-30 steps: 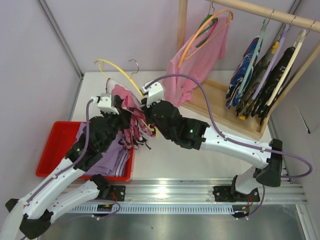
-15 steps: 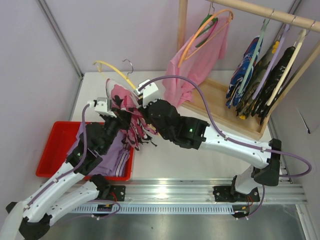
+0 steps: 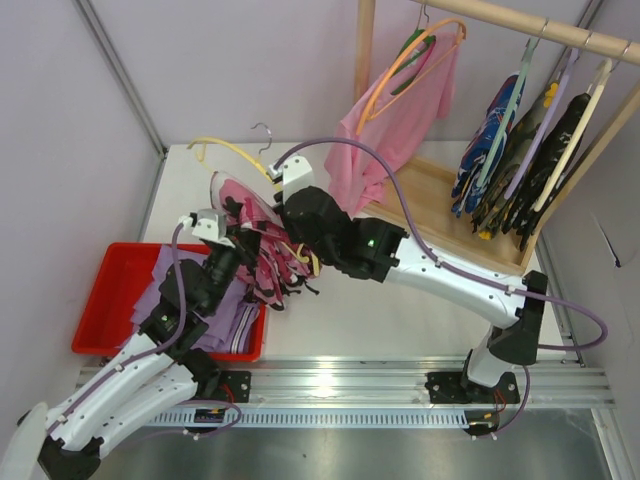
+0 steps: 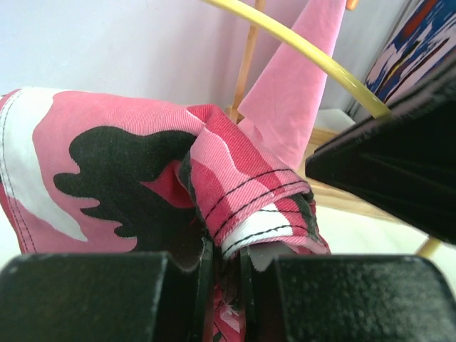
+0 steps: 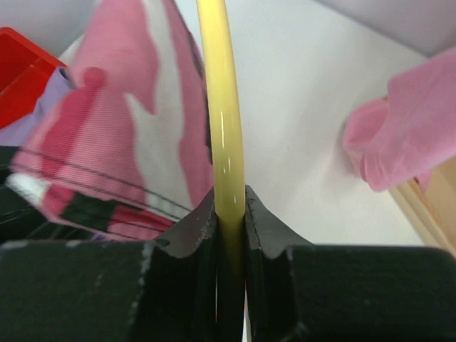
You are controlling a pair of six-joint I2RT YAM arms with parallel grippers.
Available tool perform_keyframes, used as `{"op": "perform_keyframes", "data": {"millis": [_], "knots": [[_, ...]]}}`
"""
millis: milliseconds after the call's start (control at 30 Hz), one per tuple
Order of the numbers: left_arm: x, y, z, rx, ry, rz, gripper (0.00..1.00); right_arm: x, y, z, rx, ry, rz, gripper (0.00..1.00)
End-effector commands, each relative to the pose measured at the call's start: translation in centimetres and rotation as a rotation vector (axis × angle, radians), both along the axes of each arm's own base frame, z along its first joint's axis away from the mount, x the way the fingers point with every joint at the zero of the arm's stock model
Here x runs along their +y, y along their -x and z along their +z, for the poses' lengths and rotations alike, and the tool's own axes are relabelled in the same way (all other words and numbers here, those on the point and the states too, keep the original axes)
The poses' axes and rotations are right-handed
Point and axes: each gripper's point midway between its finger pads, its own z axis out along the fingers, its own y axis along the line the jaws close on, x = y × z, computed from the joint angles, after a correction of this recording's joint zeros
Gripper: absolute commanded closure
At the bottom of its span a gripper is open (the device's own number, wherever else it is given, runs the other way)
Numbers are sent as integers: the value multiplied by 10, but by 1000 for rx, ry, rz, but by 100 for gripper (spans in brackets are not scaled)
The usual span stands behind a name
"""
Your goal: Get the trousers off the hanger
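The trousers (image 3: 248, 212), pink camouflage cloth, hang bunched over the table between my two arms. The yellow hanger (image 3: 232, 150) sticks out up and to the left of them, its metal hook (image 3: 263, 130) on top. My left gripper (image 3: 238, 238) is shut on a stitched fold of the trousers (image 4: 142, 153), seen at the left gripper (image 4: 226, 251) in its wrist view. My right gripper (image 3: 280, 193) is shut on the hanger's bar; in the right wrist view the hanger (image 5: 221, 107) runs straight up out of the right gripper (image 5: 229, 214), with the trousers (image 5: 121, 142) draped to its left.
A red bin (image 3: 105, 290) holding a lilac folded cloth (image 3: 228, 322) sits at the near left. At the back right a wooden rack (image 3: 440, 195) carries a plain pink garment (image 3: 400, 110) on an orange hanger (image 3: 405, 60), plus several dark patterned garments (image 3: 520, 150).
The right arm has kept the hanger about where it was, tipping it only slightly. The left gripper has kept the trousers' fold in about the same place.
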Motion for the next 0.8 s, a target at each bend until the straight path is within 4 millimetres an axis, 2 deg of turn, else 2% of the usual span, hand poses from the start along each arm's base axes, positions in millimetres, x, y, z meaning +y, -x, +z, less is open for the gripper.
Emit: {"op": "perform_keyframes", "data": {"millis": [0,100,200,267,367,400,433,500,533,667,700,767], "knots": [[22,46,144,-439,283,-64,91,-11,11,-40,128,65,45,100],[30,42,145,-416,290,-20,94,-15,6,-45,137,74,34,100],[30,41,150,-427,285,-12,96,-8,9,-64,159,102,36,100],[31,38,155,-429,271,5,98,-1,14,-87,198,128,45,100],[33,37,166,-438,269,21,100,-2,17,-116,258,153,29,100],[36,40,174,-453,275,22,100,-5,15,-121,265,153,18,100],[37,42,177,-457,276,22,100,-12,15,-136,288,174,2,100],[40,48,186,-469,284,15,100,-25,3,-143,320,140,-40,100],[40,49,186,-464,285,9,100,-39,-4,-158,361,146,-64,100],[47,59,193,-468,301,0,100,-63,-22,-163,370,118,-125,100],[48,60,193,-464,303,1,100,-65,-24,-158,358,105,-128,100],[53,64,198,-469,323,3,100,-65,-25,-160,372,90,-113,100]]}}
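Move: The yellow hanger, clasped by the right fingers on one shoulder, has its middle about 6 cm ahead of the left hand, straight ahead and slightly above. From the right hand, the trousers bunch some 6 cm back, 4 cm left and 7 cm below; the pink garment hangs about 14 cm ahead, 19 cm right, roughly level. The red box lies 7 cm back, 22 cm left and nearly 30 cm below the left hand. The yellow hanger, still clasped in the right fingers, is drawn down beside the trousers, slowly at first and then fast, about 17 cm in all, with some 6 cm to the right, while the right fingers tip down some 20 degrees. The left hand keeps its pinch on the trousers' folded end, nearly in place until it rises sharply by about 6 cm late on, so the hands pull apart. ##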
